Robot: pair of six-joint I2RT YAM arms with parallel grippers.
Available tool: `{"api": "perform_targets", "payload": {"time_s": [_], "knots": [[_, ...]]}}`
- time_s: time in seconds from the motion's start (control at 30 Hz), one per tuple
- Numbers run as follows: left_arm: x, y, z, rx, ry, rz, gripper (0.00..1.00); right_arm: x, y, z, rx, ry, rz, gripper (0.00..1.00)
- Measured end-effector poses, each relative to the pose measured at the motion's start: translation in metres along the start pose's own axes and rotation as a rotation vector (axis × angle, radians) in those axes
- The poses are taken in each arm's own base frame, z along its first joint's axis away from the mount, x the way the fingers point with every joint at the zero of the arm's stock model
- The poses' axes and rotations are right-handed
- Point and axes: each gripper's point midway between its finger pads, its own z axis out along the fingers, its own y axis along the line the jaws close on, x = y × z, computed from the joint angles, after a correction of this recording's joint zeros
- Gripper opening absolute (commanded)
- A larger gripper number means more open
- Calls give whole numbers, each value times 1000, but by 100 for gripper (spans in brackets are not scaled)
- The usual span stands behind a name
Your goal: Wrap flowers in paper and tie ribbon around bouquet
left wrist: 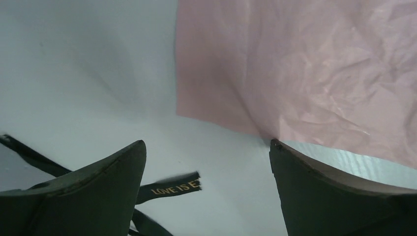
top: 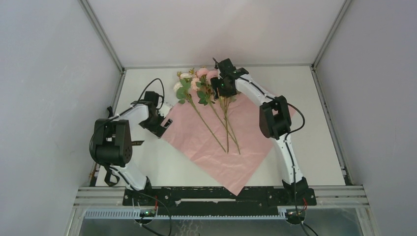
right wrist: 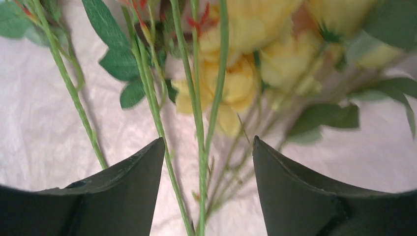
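Note:
The paper (top: 231, 147) lies flat on the table as a diamond, pale pink side up. The flowers (top: 196, 83) rest on it, pink and cream blooms at its far corner, long stalks running toward the middle. My right gripper (top: 222, 88) hovers over the stalks just below the blooms. In the right wrist view it (right wrist: 209, 145) is open, with green stalks (right wrist: 199, 123) between the jaws but untouched, and yellow blooms (right wrist: 246, 73) beyond. My left gripper (top: 167, 123) stands open at the paper's left corner (left wrist: 305, 73). A dark ribbon (left wrist: 172, 188) with gold lettering lies on the table beside its left finger.
The white table (top: 314, 98) is boxed in by pale walls on three sides. A metal rail (top: 221, 196) with both arm bases runs along the near edge, and the paper's near corner reaches it.

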Motion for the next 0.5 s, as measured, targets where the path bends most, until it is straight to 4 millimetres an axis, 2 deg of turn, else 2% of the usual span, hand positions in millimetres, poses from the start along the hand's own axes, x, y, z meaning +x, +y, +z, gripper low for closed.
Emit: {"api": "perform_targets", "payload": {"time_s": [0.07,0.2,0.3,0.33,0.37,0.43,0.5], "knots": [[0,8,0,-43,7,10,100,2,-2,-14,15,-6,-7,76],[-3,27,-1,-141,22,34,100,19,3,-67,-5,-40,-16,72],[-7,46,-1,-229,53,61,100,34,21,-108,-79,-105,-19,61],[-9,53,0,-255,63,69,100,40,36,-122,-141,-146,-19,56],[-12,58,1,-275,73,78,100,40,37,-122,-144,-147,-19,50],[-17,70,2,-321,95,88,100,48,63,-122,-231,-163,-35,37],[-21,77,3,-349,101,91,100,56,93,-107,-298,-139,-61,29]]}}
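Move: The right hand stands open over the pink flower it has already let go. The white roses' stem, just below the leaves, lies some 8 cm back and 10 cm left of it, about 5 cm lower; the yellow flowers are 2 cm ahead, 5 cm right. From the left hand that stem is about 10 cm ahead and 15 cm right, while the paper's left corner lies just 3 cm ahead, 2 cm left, the ribbon's printed end 3 cm back, 6 cm left. Holding nothing, the right hand comes free of the laid stems and draws back about 12 cm over them while climbing some 9 cm; near the end it swings left towards the paper's left side and starts to sink, its fingers part-closing. The left hand, still wide open, slides forward and left about 8 cm past the paper's left corner, rising slightly and rolling some 20 degrees, left side up. ##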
